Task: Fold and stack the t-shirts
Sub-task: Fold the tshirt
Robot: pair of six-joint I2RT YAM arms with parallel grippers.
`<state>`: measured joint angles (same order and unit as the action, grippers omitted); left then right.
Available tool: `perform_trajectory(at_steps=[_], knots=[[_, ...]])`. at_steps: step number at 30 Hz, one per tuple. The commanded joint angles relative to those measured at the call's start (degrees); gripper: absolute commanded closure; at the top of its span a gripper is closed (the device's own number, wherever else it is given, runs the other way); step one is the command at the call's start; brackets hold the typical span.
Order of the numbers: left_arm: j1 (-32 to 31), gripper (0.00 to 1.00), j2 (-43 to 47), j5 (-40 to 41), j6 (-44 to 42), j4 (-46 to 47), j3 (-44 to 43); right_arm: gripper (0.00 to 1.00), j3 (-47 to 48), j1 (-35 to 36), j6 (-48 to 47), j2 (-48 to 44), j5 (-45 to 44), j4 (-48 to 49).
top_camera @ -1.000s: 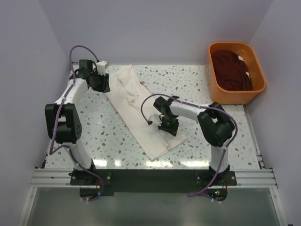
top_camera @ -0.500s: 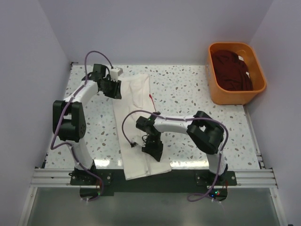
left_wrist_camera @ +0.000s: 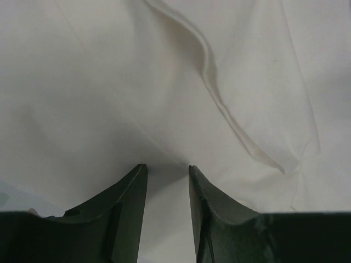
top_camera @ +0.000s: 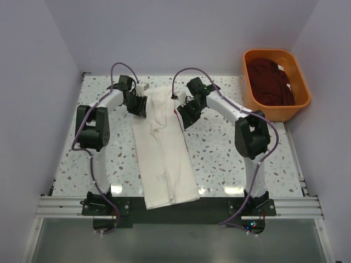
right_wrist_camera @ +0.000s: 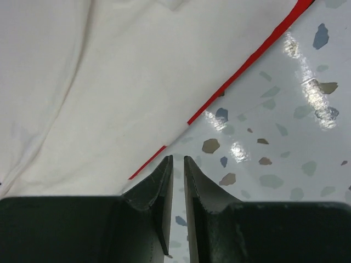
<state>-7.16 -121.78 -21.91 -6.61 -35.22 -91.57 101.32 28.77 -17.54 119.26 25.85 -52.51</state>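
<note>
A cream-white t-shirt (top_camera: 164, 153) with a thin red edge (right_wrist_camera: 241, 76) lies as a long folded strip from the table's far middle to its near edge. My left gripper (top_camera: 140, 104) sits at the strip's far left corner. In the left wrist view its jaws (left_wrist_camera: 166, 166) stand part open over that cloth (left_wrist_camera: 164, 82), with creases running to the tips. My right gripper (top_camera: 184, 115) is at the strip's far right edge. Its jaws (right_wrist_camera: 178, 158) stand slightly apart over bare table beside the red edge, with nothing between them. A dark maroon t-shirt (top_camera: 271, 82) lies crumpled in the tub.
An orange plastic tub (top_camera: 249, 76) stands at the far right corner of the speckled table (top_camera: 230, 159). Lilac walls close in the left, back and right. The strip's near end hangs over the black rail (top_camera: 219, 204) between the arm bases.
The cream-white t-shirt has swung from a diagonal to lie lengthways. My left gripper has moved right with its corner. My right gripper has left the near end, gone to the far right edge, and its jaws have parted.
</note>
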Motion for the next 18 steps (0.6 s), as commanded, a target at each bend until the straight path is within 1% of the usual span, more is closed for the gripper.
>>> perform_trajectory(at_steps=[1, 3, 6, 7, 9, 10, 11, 13, 16, 18], knots=[[-0.14, 0.59, -6.16, 0.29, -1.03, -3.27, -7.29, 0.83, 3.44, 0.15, 4.34, 3.87, -4.48, 2.58], [-0.31, 0.6, -10.21, -0.41, -1.82, -5.47, -11.32, 0.83, 4.24, -1.43, 6.02, 4.66, -5.27, 4.51], [-0.31, 0.61, -12.87, -2.07, -2.44, -5.73, -15.2, 0.83, 5.29, -3.02, 7.52, 5.36, -6.07, 6.97], [-0.31, 0.62, -13.31, -4.0, -2.7, -5.73, -15.65, 0.83, 5.82, -3.81, 8.13, 5.63, -6.16, 7.51], [-0.23, 0.62, -12.18, -6.72, -2.71, -3.98, -15.05, 0.83, 8.01, -4.69, 8.75, 6.5, -6.16, 8.3], [-0.05, 0.62, -9.65, -7.61, -2.79, -2.67, -14.08, 0.83, 8.71, -4.95, 9.01, 6.77, -6.16, 8.74], [-0.05, 0.61, -8.14, -8.23, -2.44, 1.08, -11.81, 0.83, 9.77, -5.13, 9.36, 6.95, -5.98, 9.79], [-0.05, 0.58, -4.36, -9.2, -2.09, 5.4, -10.48, 0.82, 10.74, -5.48, 10.24, 7.65, -5.46, 10.93], [-0.05, 0.54, -3.2, -9.55, -1.12, 7.01, -11.78, 0.82, 11.97, -5.83, 11.21, 8.53, -4.58, 14.01], [-0.14, 0.53, -5.12, -9.12, -0.51, 6.49, -15.19, 0.82, 12.32, -5.84, 11.82, 9.14, -4.23, 16.73]])
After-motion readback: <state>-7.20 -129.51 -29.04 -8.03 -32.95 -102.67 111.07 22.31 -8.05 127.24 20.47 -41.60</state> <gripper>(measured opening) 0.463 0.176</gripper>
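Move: From the right hand, the shirt's far right corner is about 22 cm ahead, 8 cm left and 8 cm below. The red collar trim is nearer, roughly 8 cm ahead and 6 cm left. The left hand is low over the shirt: the far left corner is some 15 cm ahead and 1 cm right, and the folded sleeve strip is about 2 cm ahead and 9 cm right, both roughly 3 cm below. Slide the left gripper about 4 cm forward, low on the shirt with the fingers still half open, dragging the cloth with the fingertips, then ease it slightly right and up. Meanwhile sweep the right gripper some 11 cm forward beside the collar edge towards the far right corner, nearly shut, dipping over the bare table before rising again and turning about 15 degrees clockwise. ##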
